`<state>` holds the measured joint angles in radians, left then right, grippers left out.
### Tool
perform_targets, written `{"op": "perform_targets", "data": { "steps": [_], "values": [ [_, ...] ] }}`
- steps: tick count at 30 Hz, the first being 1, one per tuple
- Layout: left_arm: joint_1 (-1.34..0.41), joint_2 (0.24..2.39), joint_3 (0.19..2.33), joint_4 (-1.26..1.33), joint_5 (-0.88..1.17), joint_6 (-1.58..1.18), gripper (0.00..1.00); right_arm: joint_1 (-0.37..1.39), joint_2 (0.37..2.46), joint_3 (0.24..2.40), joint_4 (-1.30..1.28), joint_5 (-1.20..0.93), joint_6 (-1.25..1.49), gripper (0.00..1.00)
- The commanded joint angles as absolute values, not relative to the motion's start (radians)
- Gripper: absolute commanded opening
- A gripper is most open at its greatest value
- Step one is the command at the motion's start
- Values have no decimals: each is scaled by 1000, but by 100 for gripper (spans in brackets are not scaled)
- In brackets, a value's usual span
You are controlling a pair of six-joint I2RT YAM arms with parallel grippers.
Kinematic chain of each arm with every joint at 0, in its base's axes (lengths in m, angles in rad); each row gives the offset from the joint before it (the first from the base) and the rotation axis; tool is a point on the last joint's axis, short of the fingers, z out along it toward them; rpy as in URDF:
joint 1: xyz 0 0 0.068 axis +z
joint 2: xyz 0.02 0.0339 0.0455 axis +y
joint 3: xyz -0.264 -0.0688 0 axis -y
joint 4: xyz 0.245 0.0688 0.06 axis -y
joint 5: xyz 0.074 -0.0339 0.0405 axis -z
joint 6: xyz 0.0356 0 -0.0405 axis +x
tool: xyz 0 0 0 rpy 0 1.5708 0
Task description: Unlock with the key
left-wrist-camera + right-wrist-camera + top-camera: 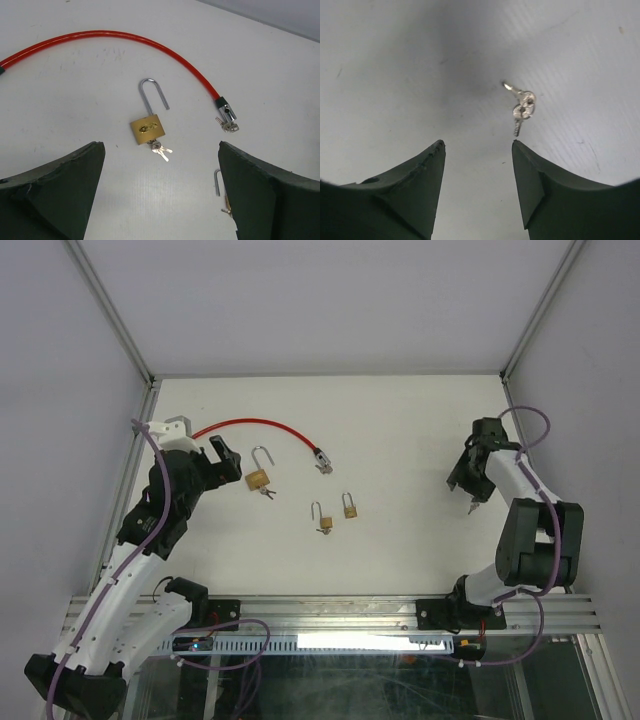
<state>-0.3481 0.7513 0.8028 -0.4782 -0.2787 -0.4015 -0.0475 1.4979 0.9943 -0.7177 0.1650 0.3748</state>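
A brass padlock point(148, 129) lies on the white table, its steel shackle raised with the short leg free of the body. A small bunch of keys point(160, 149) sticks out of its bottom. My left gripper point(161, 146) hovers just short of it, open wide with nothing between the fingers; from above the left gripper point(232, 462) sits just left of the padlock point(258, 479). At the far right, a separate pair of keys point(522, 107) lies loose on the table. My right gripper point(477, 142) is open just before them, empty; overhead the right gripper point(468, 494) stands over those keys point(470, 508).
A red cable lock point(255, 423) curves across the back of the table, its metal head point(227, 114) to the right of the big padlock. Two small brass padlocks point(322, 520) point(350, 507) lie mid-table. Grey walls and aluminium posts point(115, 320) enclose the table.
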Motion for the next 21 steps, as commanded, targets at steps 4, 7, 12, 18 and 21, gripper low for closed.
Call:
{"op": "perform_targets", "data": {
  "steps": [4, 7, 12, 18, 21],
  "values": [
    [-326, 716, 804, -424, -264, -400, 99, -197, 1526, 959, -593, 180, 447, 53],
    [-321, 715, 801, -422, -257, -402, 99, -216, 1556, 953, -559, 173, 446, 49],
    [-313, 715, 801, -419, -247, -402, 99, -246, 1592, 943, -522, 165, 437, 45],
    [-304, 713, 797, -414, -228, -405, 99, -249, 1611, 929, -533, 177, 433, 40],
    [-301, 712, 797, -411, -216, -406, 99, -249, 1610, 912, -539, 171, 433, 34]
  ]
}}
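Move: The two keys lie on the table about 6 cm to the right of the right hand, level with it fore and aft and some 5 cm below the pads. To the hand's left the nearest things are far off: the small padlock about 27 cm left and 2 cm nearer the base, the keyed padlock about 34 cm left and 6 cm nearer. From the left hand the keys are about 66 cm right, 1 cm ahead and 22 cm below. The right hand finishes its sweep to the robot's right, going about 6 cm towards the keys and slowing as it turns some 15 degrees clockwise, then sinks more and more steeply, about 4 cm in all, until the fingertips are right down at them. With the fingers still pointing mostly down, they narrow from a bit over half open to about a third around the keys, whose shaft and head span the gap, though a firm pinch can't be seen. ##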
